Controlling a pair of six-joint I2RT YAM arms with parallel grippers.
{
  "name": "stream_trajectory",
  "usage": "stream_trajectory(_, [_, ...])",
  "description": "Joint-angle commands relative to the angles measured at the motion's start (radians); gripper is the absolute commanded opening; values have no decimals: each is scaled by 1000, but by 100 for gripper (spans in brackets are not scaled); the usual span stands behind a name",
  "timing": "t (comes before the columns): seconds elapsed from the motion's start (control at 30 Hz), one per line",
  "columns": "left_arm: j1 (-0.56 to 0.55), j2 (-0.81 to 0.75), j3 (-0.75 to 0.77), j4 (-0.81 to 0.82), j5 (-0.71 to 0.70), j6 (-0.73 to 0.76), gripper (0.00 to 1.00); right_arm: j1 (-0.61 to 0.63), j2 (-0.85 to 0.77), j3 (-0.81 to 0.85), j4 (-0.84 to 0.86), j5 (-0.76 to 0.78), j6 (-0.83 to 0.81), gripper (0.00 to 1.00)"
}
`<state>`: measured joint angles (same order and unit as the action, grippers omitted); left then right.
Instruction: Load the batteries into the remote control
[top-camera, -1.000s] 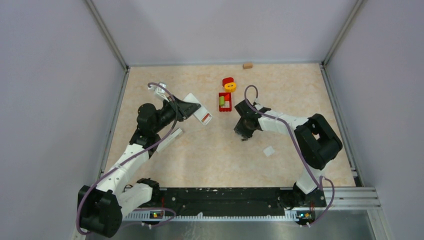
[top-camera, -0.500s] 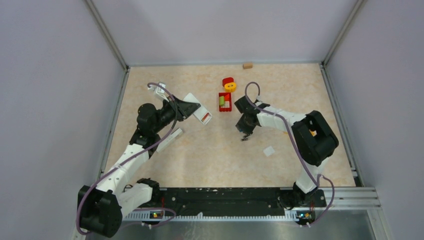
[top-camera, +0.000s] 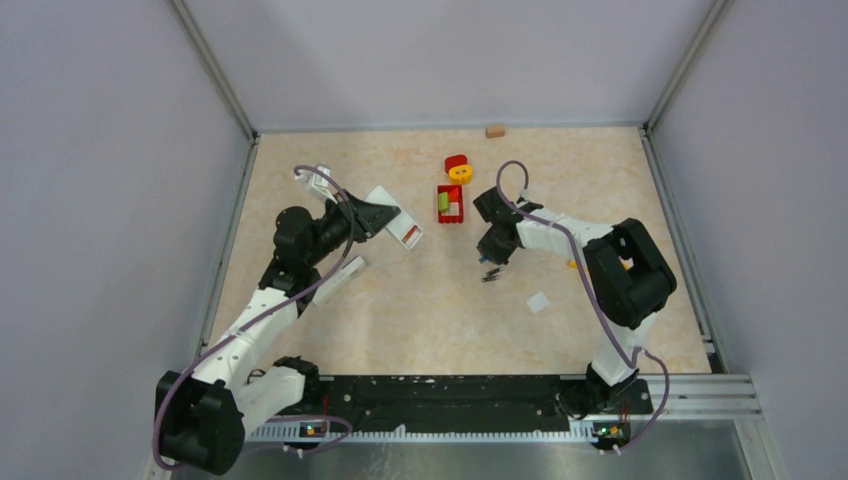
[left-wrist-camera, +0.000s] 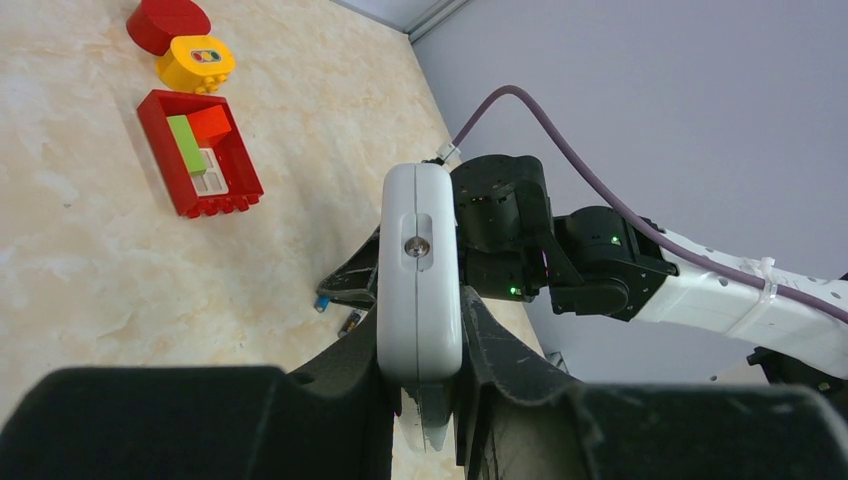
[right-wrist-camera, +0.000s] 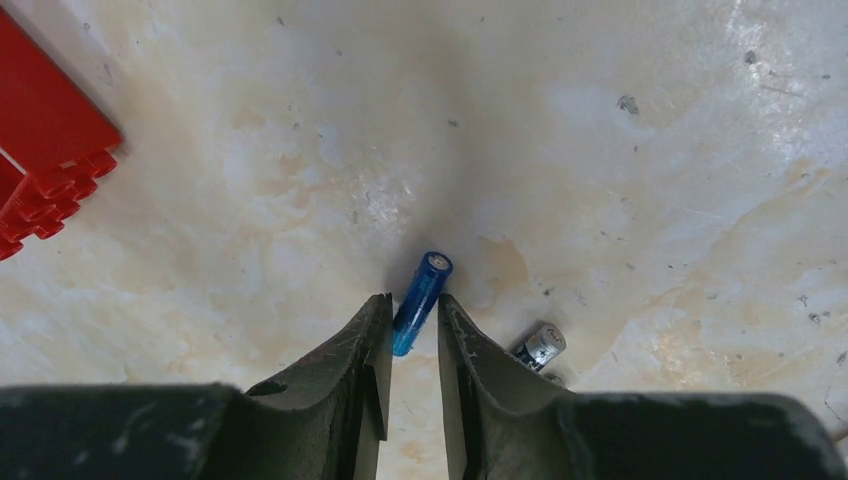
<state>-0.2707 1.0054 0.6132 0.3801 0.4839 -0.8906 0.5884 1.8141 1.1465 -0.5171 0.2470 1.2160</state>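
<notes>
My left gripper (left-wrist-camera: 420, 335) (top-camera: 383, 221) is shut on the white remote control (left-wrist-camera: 420, 270) (top-camera: 402, 229) and holds it off the table at the left. The remote's narrow edge, with a screw in it, faces the left wrist camera. My right gripper (right-wrist-camera: 413, 308) (top-camera: 491, 260) is down at the table in the middle. Its jaws have closed in on a blue battery (right-wrist-camera: 421, 288) (left-wrist-camera: 320, 302), which lies tilted between the tips and touches both. A second battery (right-wrist-camera: 541, 345), dark with a silver end, lies just right of the right finger.
A red tray (top-camera: 450, 214) (left-wrist-camera: 158, 135) with green and orange bricks stands beyond the right gripper, with a yellow brick (top-camera: 460, 173) and a red piece (top-camera: 456, 160) behind it. A tan block (top-camera: 495, 130) sits at the back wall. A small white piece (top-camera: 538, 302) and a white oblong (top-camera: 340, 278) lie on the table.
The right gripper's jaws have narrowed round the blue battery and its wrist has shifted slightly away from the arm bases. The left arm and the remote have not moved.
</notes>
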Motion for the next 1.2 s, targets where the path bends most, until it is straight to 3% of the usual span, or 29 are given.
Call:
stream_trajectory(0.0, [4, -24, 5, 40, -5, 10, 1, -13, 38, 16, -15, 17, 12, 19])
stream_trajectory(0.17, [5, -26, 4, 42, 2, 11, 1, -13, 41, 9, 14, -8, 1, 0])
stream_trajectory(0.53, [3, -6, 2, 56, 26, -8, 0, -13, -156, -19, 80, -100, -46, 0])
stream_trajectory(0.87, [-21, 187, 57, 58, 56, -27, 0, 0, -469, -115, 157, -301, 61, 0])
stream_trajectory(1.17, [-73, 304, 126, 109, 43, -37, 0, 136, -487, -76, 240, -369, 167, 0])
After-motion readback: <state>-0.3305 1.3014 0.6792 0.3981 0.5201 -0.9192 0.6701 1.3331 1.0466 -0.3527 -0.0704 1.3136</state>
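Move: The blue battery lies between the right hand's parted fingertips, only about 1 cm ahead and 1 cm down. From that hand, the two dark batteries are roughly 4 cm back and 2 cm right, the red box about 14 cm ahead and 8 cm left. The remote is some 21 cm left, 4 cm back and 24 cm up. From the left hand, which holds the remote, the blue battery is about 3 cm ahead, 20 cm right and 24 cm below. The right fingers close on the blue battery and pinch it, then lift it about 18 cm while carrying it left and a little back towards the remote, the fingertips swinging leftward by some 30 degrees. Late on, the left hand lowers the still-gripped remote towards it, also going right and slightly forward and tipping down. ##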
